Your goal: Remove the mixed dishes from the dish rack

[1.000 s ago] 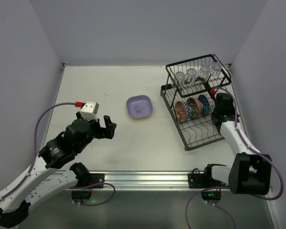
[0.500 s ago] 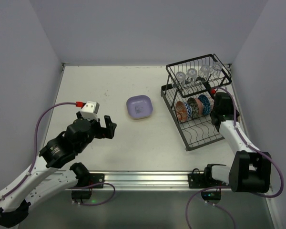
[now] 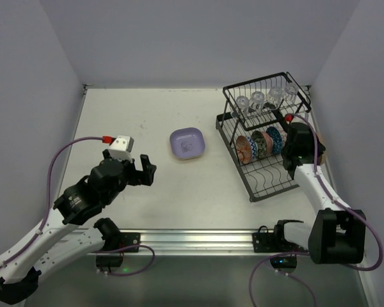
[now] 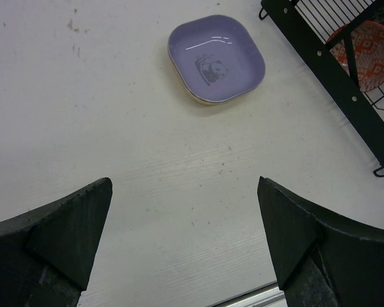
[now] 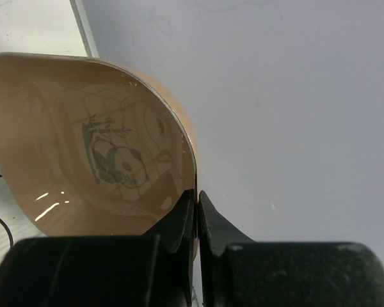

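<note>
The black wire dish rack [image 3: 233, 131] stands at the back right. Several clear glass cups [image 3: 265, 101] sit in its upper basket, and patterned bowls [image 3: 259, 144] stand on edge in the lower tray. My right gripper [image 3: 299, 144] is at the rack's right side. In the right wrist view it [image 5: 197, 198] is shut on the rim of a tan-brown panda plate [image 5: 96, 147], held upright. A lavender plate [image 3: 187, 142] lies on the table and also shows in the left wrist view [image 4: 216, 59]. My left gripper [image 3: 144, 169] is open and empty above the table [image 4: 185, 236].
The rack's black frame [image 4: 333, 80] and a pink-red bowl [image 4: 370, 51] show at the right edge of the left wrist view. Grey walls enclose the table on three sides; the right wall is close behind the tan plate. A metal rail runs along the near edge.
My right gripper has shifted slightly toward the back right beside the rack with the tan plate in it. The left arm has barely moved.
</note>
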Tool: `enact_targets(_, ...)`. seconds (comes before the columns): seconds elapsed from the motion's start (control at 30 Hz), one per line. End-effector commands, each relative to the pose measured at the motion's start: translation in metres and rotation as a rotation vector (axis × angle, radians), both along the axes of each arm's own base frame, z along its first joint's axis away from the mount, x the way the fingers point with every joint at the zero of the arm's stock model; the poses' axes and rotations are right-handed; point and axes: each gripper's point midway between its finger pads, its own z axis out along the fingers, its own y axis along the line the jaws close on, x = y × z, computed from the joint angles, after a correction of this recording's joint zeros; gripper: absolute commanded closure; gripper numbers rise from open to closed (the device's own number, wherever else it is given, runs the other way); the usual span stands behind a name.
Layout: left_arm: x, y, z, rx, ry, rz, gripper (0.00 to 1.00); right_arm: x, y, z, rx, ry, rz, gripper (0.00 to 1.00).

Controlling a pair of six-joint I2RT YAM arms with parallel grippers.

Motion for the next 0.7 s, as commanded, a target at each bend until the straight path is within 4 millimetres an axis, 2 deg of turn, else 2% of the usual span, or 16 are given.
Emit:
enact_targets(0.0,0.003,0.005,0.013,-0.028,-0.028,0.045,0.00,-0.007,-0.002,0.035,0.044,-0.145,-0.077,1.00)
enact_targets(0.17,0.004,0.005,0.011,-0.023,-0.023,0.045,0.00,-0.014,0.004,0.035,0.127,-0.187,-0.085,1.00)
enact_targets(0.3,0.004,0.004,0.010,-0.019,-0.018,0.046,0.00,-0.021,0.016,0.045,0.246,-0.258,-0.065,1.00)
enact_targets(0.33,0.004,0.004,0.010,-0.020,-0.020,0.046,0.00,-0.024,0.018,0.059,0.266,-0.300,-0.060,1.00)
enact_targets(0.4,0.004,0.003,0.010,-0.020,-0.018,0.038,0.00,-0.030,0.024,0.061,0.320,-0.313,-0.057,1.00)
enact_targets(0.5,0.003,0.001,0.013,-0.025,-0.025,0.023,0.00,-0.040,0.032,0.084,0.399,-0.401,-0.040,1.00)
enact_targets(0.53,0.002,-0.001,0.014,-0.027,-0.027,0.006,0.00,-0.050,0.034,0.092,0.418,-0.397,-0.042,1.00)
enact_targets(0.57,0.000,-0.001,0.016,-0.034,-0.032,0.000,0.00,-0.058,0.040,0.098,0.473,-0.444,-0.045,1.00)
enact_targets(0.6,0.000,-0.002,0.019,-0.043,-0.037,-0.009,0.00,-0.066,0.047,0.095,0.517,-0.415,-0.023,1.00)
enact_targets(0.67,-0.002,-0.005,0.024,-0.054,-0.050,-0.030,0.00,-0.073,0.064,0.105,0.639,-0.474,0.011,1.00)
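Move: My right hand already pinches the tan dish's rim at the right side of the rack. The purple dish lies about 41 cm to its left, 7 cm farther out and 16 cm lower. The blue bowl stands about 11 cm left, 4 cm ahead and 9 cm down; the nearest glass is roughly 11 cm left, 9 cm ahead and 5 cm up. From my left hand, the purple dish is some 18 cm ahead, 10 cm right and 20 cm down. I keep the tan dish's rim pinched in my right fingers and lift it about 10 cm, gathering speed, while drawing back some 5 cm and then easing left nearly 4. As I rise I roll the wrist about 35 degrees, the hand's left side coming up. ##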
